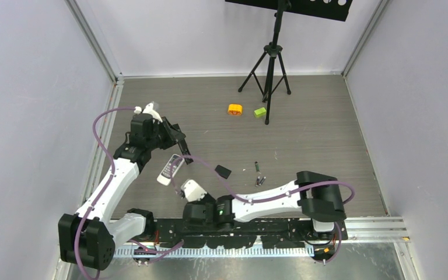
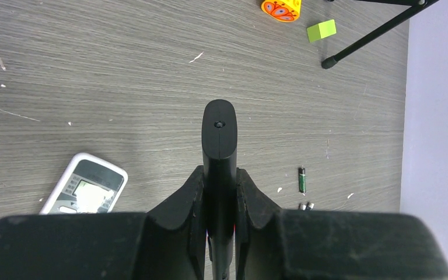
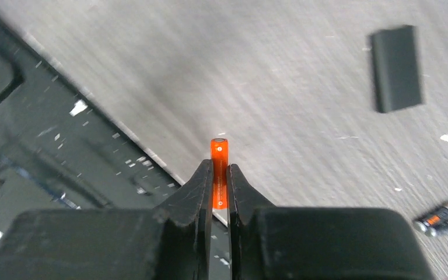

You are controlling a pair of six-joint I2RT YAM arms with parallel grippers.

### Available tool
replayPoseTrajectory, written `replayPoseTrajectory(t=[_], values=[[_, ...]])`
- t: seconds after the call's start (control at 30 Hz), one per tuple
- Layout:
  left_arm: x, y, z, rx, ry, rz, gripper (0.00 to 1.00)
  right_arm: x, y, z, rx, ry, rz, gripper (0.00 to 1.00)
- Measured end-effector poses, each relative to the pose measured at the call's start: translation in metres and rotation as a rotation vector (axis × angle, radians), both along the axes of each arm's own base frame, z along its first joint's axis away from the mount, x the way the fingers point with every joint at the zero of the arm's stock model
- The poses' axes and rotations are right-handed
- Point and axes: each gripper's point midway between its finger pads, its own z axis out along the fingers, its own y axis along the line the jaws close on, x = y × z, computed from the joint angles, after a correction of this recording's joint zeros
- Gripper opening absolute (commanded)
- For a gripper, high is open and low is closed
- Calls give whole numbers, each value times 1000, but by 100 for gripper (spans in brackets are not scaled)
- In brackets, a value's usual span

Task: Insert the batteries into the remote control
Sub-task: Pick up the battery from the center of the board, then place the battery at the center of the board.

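Observation:
My left gripper (image 1: 182, 150) (image 2: 219, 175) is shut on a slim black remote control (image 2: 219, 131), held edge-on above the floor with its rounded end pointing away. My right gripper (image 1: 190, 193) (image 3: 220, 166) is shut on the orange battery (image 3: 219, 153), which sticks out past the fingertips above the near table edge. A dark green battery (image 1: 256, 167) (image 2: 302, 179) lies on the wood surface. Two dark grey batteries (image 1: 260, 181) (image 3: 443, 220) lie side by side just nearer than it. A black battery cover (image 1: 223, 171) (image 3: 396, 67) lies flat between the arms.
A white remote with a display (image 1: 170, 169) (image 2: 84, 188) lies face up beside the left gripper. An orange round block (image 1: 235, 109) and a lime block (image 1: 260, 112) sit at the back by a black tripod (image 1: 270, 64). The black base rail (image 1: 239, 227) runs along the near edge.

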Motion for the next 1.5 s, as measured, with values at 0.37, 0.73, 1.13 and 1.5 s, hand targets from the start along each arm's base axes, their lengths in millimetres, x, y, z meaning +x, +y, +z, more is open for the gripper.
replayPoseTrajectory(t=[0.37, 0.73, 1.13, 1.5], values=[[-2, -8, 4, -29, -8, -40, 0, 111, -98, 26, 217, 32, -712, 10], [-4, -20, 2, -93, 0, -84, 0, 111, -144, -14, 226, 156, -1008, 34], [-4, -30, 4, -138, -3, -125, 0, 130, -158, -10, 190, 165, -1045, 46], [-4, -40, 3, -184, 5, -171, 0, 181, -209, -7, 68, 160, -999, 50]])
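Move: The right hand, holding the orange battery over the near edge, has its put-down spot on bare table about 11 cm ahead and 14 to its right, some 3 below. At that height too, the green battery lies about 16 ahead and 19 right, the pair of small batteries 11 ahead and 20 right, and the battery cover 15 ahead and 7 right. From the left hand the spot is roughly 12 cm back, 21 right and 16 down. Swinging right and forward in an arc, the right hand rises slightly, then sinks towards the bare table, turning about 60 degrees clockwise, and opens to let go of the orange battery. It goes on low, about 6 cm forward and as much right, with fingers spreading, to the green battery. The left hand keeps the black remote, easing about 4 cm right and rolling left side down while turning clockwise. ##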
